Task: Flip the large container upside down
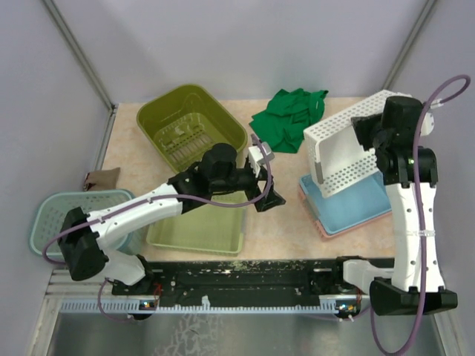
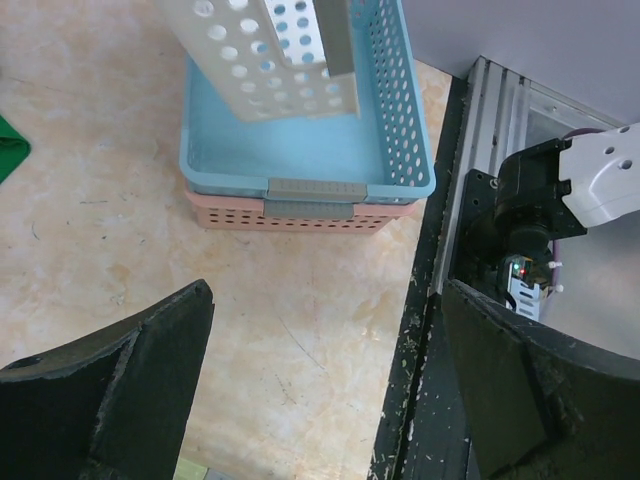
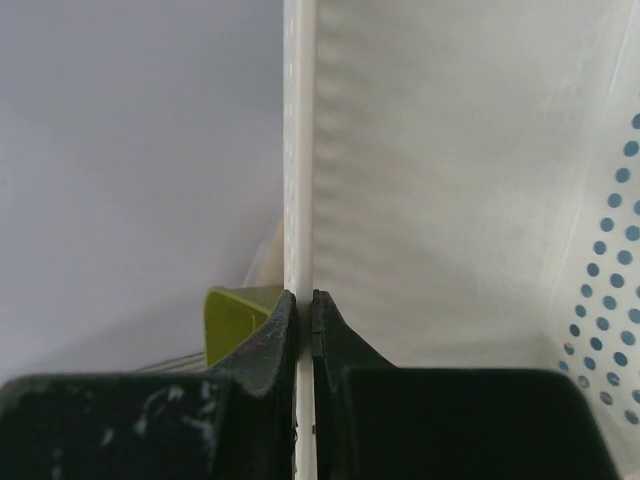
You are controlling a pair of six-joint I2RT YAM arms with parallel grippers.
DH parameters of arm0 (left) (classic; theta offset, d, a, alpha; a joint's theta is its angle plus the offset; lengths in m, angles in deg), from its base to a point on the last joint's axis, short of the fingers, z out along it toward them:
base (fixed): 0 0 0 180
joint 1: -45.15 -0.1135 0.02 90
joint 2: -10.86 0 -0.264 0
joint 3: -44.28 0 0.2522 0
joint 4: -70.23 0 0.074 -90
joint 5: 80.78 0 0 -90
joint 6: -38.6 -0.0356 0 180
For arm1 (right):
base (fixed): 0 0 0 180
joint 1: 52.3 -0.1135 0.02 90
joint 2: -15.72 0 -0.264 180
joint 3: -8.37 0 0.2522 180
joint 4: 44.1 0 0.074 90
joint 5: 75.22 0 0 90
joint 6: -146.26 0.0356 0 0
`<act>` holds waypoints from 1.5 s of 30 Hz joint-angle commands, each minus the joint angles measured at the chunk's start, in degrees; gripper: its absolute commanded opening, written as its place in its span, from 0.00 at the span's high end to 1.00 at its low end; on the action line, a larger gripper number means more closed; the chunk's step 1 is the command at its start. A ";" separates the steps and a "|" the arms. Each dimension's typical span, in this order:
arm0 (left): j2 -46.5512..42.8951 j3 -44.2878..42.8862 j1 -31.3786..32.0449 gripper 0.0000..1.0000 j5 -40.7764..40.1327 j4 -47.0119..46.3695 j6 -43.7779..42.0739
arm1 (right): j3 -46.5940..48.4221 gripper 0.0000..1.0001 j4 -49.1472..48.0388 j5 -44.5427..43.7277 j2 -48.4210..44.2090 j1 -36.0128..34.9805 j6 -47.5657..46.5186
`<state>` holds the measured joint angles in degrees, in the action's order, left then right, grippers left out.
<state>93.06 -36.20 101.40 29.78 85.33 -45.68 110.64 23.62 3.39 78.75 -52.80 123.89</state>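
Note:
The large container [image 1: 343,148] is a white perforated basket, lifted and tilted on edge above a blue basket [image 1: 350,209]. My right gripper [image 1: 375,139] is shut on its upper side wall; in the right wrist view both fingers of this gripper [image 3: 303,300] pinch the thin white wall [image 3: 300,150]. The left wrist view shows the white container [image 2: 270,60] hanging over the blue basket [image 2: 300,150]. My left gripper [image 1: 269,199] hovers open and empty over the table, left of the baskets, and its own view shows the gripper [image 2: 325,295] holding nothing.
The blue basket sits nested in a pink one [image 2: 290,215]. An olive bin [image 1: 189,122] stands at the back left, a light green tray [image 1: 200,226] under the left arm, a teal basket [image 1: 52,215] at far left. Green cloth [image 1: 289,119] lies behind centre.

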 commanded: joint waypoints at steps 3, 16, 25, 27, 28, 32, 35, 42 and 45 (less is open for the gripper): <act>-2.83 -1.97 0.27 0.00 -2.09 0.96 -0.95 | 5.53 1.00 -21.26 8.15 5.86 0.31 -9.97; -6.41 -2.45 0.17 0.00 -6.73 3.72 2.07 | 27.14 1.00 -28.29 28.75 37.50 1.09 -33.73; -8.81 -2.50 0.18 0.00 -7.11 4.34 3.24 | 43.44 1.00 -14.15 21.54 54.49 2.83 -41.55; -8.67 -2.75 0.18 0.00 -6.87 4.65 3.26 | 45.90 1.00 -11.62 21.79 57.53 4.10 -42.33; -8.59 -2.98 0.18 0.00 -6.77 4.81 3.32 | 46.78 1.00 -10.62 22.38 58.96 4.74 -42.65; -7.90 -3.35 0.18 0.00 -5.91 4.76 3.65 | 49.13 1.00 -7.57 26.12 63.14 6.53 -43.76; -7.29 -3.96 0.18 0.00 -5.70 4.87 3.64 | 50.13 1.00 -6.91 32.91 65.46 6.64 -43.44; -5.95 -5.66 0.18 0.00 -6.41 6.34 2.98 | 46.38 1.00 -15.64 52.22 68.01 4.90 -34.26; -6.16 -5.51 0.18 0.00 -6.90 6.36 3.04 | 46.39 1.00 -18.55 56.07 68.35 1.97 -31.89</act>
<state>86.85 -40.01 101.38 23.33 90.80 -42.38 156.32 13.56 47.95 147.58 -46.76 87.37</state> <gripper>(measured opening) 0.997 0.033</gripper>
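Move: The right hand already holds the white container tilted by its rim; the free table it heads for lies about 20 cm ahead, 3 cm to the left and 37 cm below. The blue container sits some 8 cm back, 5 cm right and 28 cm down, the green cloth about 23 cm ahead, 14 cm left and 37 cm down. From the left hand that free spot is roughly 30 cm ahead, 19 cm right and 26 cm down. Keeping its rim pinch, the right hand swings forward about 27 cm, then down, turning some 50 degrees counter-clockwise. ##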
